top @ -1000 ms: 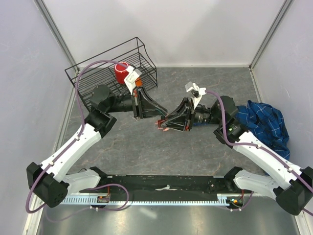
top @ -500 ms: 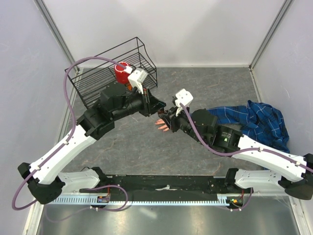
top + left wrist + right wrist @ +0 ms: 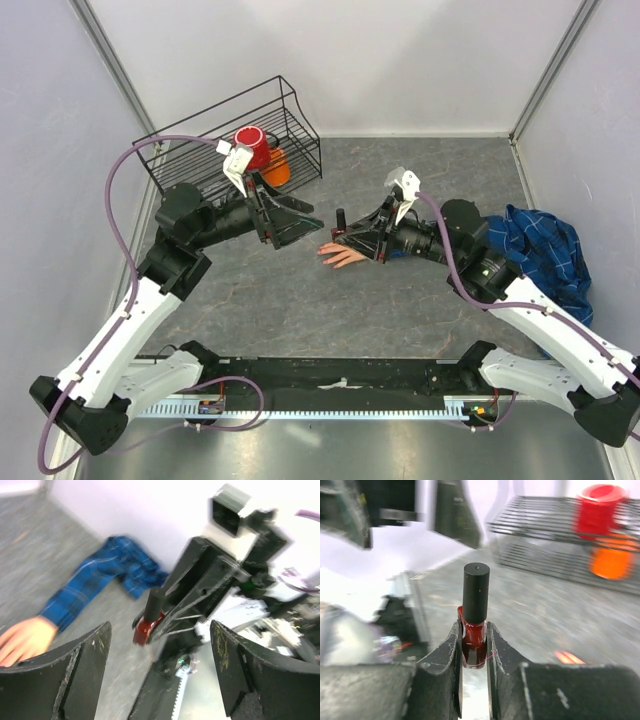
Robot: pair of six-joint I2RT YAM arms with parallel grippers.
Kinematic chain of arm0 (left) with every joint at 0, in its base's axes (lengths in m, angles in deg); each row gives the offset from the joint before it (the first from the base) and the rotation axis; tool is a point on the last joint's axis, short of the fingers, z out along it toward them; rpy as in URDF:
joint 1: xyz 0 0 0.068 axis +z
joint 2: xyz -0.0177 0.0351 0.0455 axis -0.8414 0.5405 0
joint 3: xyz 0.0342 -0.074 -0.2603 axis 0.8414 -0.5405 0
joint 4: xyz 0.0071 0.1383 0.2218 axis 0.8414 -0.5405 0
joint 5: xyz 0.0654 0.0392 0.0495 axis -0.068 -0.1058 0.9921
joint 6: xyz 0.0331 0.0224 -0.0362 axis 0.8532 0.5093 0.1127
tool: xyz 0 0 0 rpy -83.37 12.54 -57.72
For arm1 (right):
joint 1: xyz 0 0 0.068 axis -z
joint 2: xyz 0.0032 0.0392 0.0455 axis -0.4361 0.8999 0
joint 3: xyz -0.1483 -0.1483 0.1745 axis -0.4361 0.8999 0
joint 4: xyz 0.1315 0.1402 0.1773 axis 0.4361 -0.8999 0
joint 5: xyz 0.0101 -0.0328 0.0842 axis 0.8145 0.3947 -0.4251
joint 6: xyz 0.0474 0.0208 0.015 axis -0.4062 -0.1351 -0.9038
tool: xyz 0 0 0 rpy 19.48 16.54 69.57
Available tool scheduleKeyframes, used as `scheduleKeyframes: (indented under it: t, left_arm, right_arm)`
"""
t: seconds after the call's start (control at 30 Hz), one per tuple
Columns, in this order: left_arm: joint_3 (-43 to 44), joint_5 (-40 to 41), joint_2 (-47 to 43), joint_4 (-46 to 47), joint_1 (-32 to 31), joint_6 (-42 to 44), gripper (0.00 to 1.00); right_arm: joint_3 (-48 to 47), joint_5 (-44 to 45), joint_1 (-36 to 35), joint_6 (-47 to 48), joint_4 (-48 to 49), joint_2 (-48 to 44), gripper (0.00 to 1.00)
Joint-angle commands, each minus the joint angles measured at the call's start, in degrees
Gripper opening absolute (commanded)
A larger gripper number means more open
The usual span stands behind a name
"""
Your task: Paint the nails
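Note:
The peach fake hand (image 3: 340, 257) lies flat on the grey table, fingers pointing left, and its blue plaid sleeve (image 3: 545, 250) trails off to the right. The nails are too small and blurred to make out. My right gripper (image 3: 352, 236) hovers well above the hand, shut on a small dark red polish bottle (image 3: 476, 595) whose black cap is on. That bottle (image 3: 148, 620) also shows in the left wrist view, to the right of the hand (image 3: 22, 637). My left gripper (image 3: 303, 222) stands open and holds nothing, a short way left of the bottle.
A black wire basket (image 3: 195, 165) stands at the back left, holding a red cup (image 3: 250, 148) and an orange object (image 3: 277, 167). Walls close the table in on three sides. Bunched plaid cloth lies by the right wall.
My left gripper has opened and drawn back left from the bottle. The right gripper, still shut on the bottle, has swung around above the hand.

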Motion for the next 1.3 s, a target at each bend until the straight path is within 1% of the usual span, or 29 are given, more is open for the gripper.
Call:
scheduleKeyframes:
  t: [0.0, 0.03, 0.1, 0.17, 0.2, 0.27, 0.3, 0.57, 0.63, 0.77, 0.8, 0.83, 0.87, 0.9, 0.93, 0.97, 1.0, 1.03, 1.07, 1.1, 1.13, 1.17, 1.2, 1.23, 1.27]
  left_arm:
    - [-3.8, -16.5, 0.6, 18.7, 2.4, -12.5, 0.84]
    - [-4.1, -17.3, 1.1, 20.0, 2.4, -14.7, 0.84]
    - [-4.8, -19.3, 2.5, 24.4, 2.4, -18.1, 0.82]
    - [-5.2, -20.1, 3.1, 28.1, 2.3, -19.5, 0.81]
    - [-5.3, -20.4, 3.1, 28.6, 2.2, -20.0, 0.79]
    - [-5.1, -20.6, 3.5, 28.6, 2.1, -19.8, 0.77]
    - [-4.8, -21.1, 3.6, 28.5, 1.7, -19.6, 0.74]
    - [-2.9, -22.0, 7.4, 28.3, -1.7, -18.8, 0.67]
    - [-2.2, -22.1, 7.8, 27.3, -2.3, -17.8, 0.62]
    - [0.5, -21.0, 8.6, 22.0, -3.5, -14.0, 0.48]
    - [1.2, -20.5, 9.0, 20.3, -3.8, -11.3, 0.39]
    - [2.0, -19.5, 9.2, 14.8, -4.2, -9.4, 0.33]
    - [4.2, -17.1, 9.6, 11.8, -5.3, -5.2, 0.18]
    - [5.5, -15.2, 9.7, 8.1, -6.0, -2.8, 0.1]
    - [7.6, -13.1, 9.8, 2.8, -6.7, -0.6, 0.04]
    - [8.5, -8.2, 9.6, -0.8, -8.3, 3.1, 0.02]
    - [9.3, -5.3, 9.6, -2.9, -9.2, 4.7, 0.02]
    - [11.1, -2.0, 9.7, -7.8, -10.2, 6.1, 0.02]
    - [12.1, 6.5, 9.8, -10.2, -12.6, 8.8, 0.02]
    - [13.4, 11.8, 10.9, -12.9, -14.1, 10.2, 0.02]
    - [16.6, 18.5, 11.6, -20.2, -16.0, 11.2, 0.02]
    - [18.6, 31.9, 13.2, -23.9, -19.6, 12.1, 0.02]
    - [20.7, 36.6, 16.1, -27.8, -20.6, 11.7, 0.02]
    - [23.5, 42.2, 17.4, -31.6, -21.4, 10.1, 0.02]
    - [23.8, 42.6, 17.8, -31.7, -21.5, 9.6, 0.02]
  right_arm:
    - [2.9, -21.3, 3.2, -9.1, 14.9, -0.5, 0.0]
    - [3.7, -25.1, 3.5, -13.1, 17.7, -0.3, 0.0]
    - [5.3, -27.3, 4.5, -16.1, 24.0, 0.0, 0.0]
    - [5.6, -28.5, 4.8, -18.4, 26.0, 0.7, 0.0]
    - [5.6, -28.8, 4.9, -18.8, 26.3, 0.9, 0.0]
    - [5.6, -29.2, 4.9, -19.7, 27.6, 1.6, 0.0]
    - [5.7, -29.4, 4.9, -20.4, 28.4, 1.6, 0.0]
    - [5.4, -30.1, 4.9, -21.7, 30.5, 3.7, 0.0]
    - [5.4, -29.9, 5.0, -21.5, 30.3, 3.8, 0.0]
    - [4.8, -29.0, 5.0, -19.6, 27.2, 3.8, 0.0]
    - [4.6, -28.2, 4.9, -18.0, 26.1, 3.5, 0.0]
    - [4.4, -27.6, 4.9, -17.3, 24.3, 3.3, 0.0]
    - [4.3, -26.9, 4.9, -16.6, 23.4, 2.8, 0.0]
    - [4.3, -25.2, 4.9, -14.9, 22.4, 2.6, 0.0]
    - [3.8, -24.1, 4.9, -14.0, 19.9, 2.5, 0.0]
    - [3.4, -22.6, 4.8, -12.8, 18.1, 2.4, 0.0]
    - [2.6, -18.4, 4.5, -9.7, 15.6, 2.4, 0.0]
    - [0.8, -14.2, 3.1, -7.2, 9.8, 2.4, 0.0]
    - [-0.1, -9.8, 1.7, -5.0, 6.6, 2.3, 0.0]
    - [-1.1, -4.7, -0.1, -2.8, 3.8, 2.1, 0.0]
    - [-3.1, 11.1, -6.1, 1.9, -1.8, 2.2, 0.0]
    - [-4.4, 19.3, -10.1, 4.1, -4.4, 3.0, 0.0]
    - [-6.6, 28.8, -14.1, 6.4, -7.9, 3.7, 0.0]
    - [-7.5, 41.5, -20.7, 8.9, -8.8, 4.6, 0.0]
    - [-8.1, 46.5, -23.2, 9.9, -9.5, 6.0, 0.0]
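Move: The polish bottle's black cap sits about 6 cm to the right of the open left gripper, roughly 2 cm farther out and 2 cm lower. The red bottle under it is held in the right fingers, about 7 cm right of the left hand, level in reach and 5 cm lower. For the right hand the cap stands about 3 cm above and 1 cm ahead. The model hand lies on the table some 12 cm ahead of the right gripper and 33 cm below. Swinging back about 4.5 cm and rightwards to the cap while turning some 25 degrees clockwise, the open left gripper closes and pinches it, then sweeps forward, turning back counter-clockwise. The right hand keeps its hold on the bottle, drawing back and turning counter-clockwise first, then coming forward and turning clockwise against the left's twist. ##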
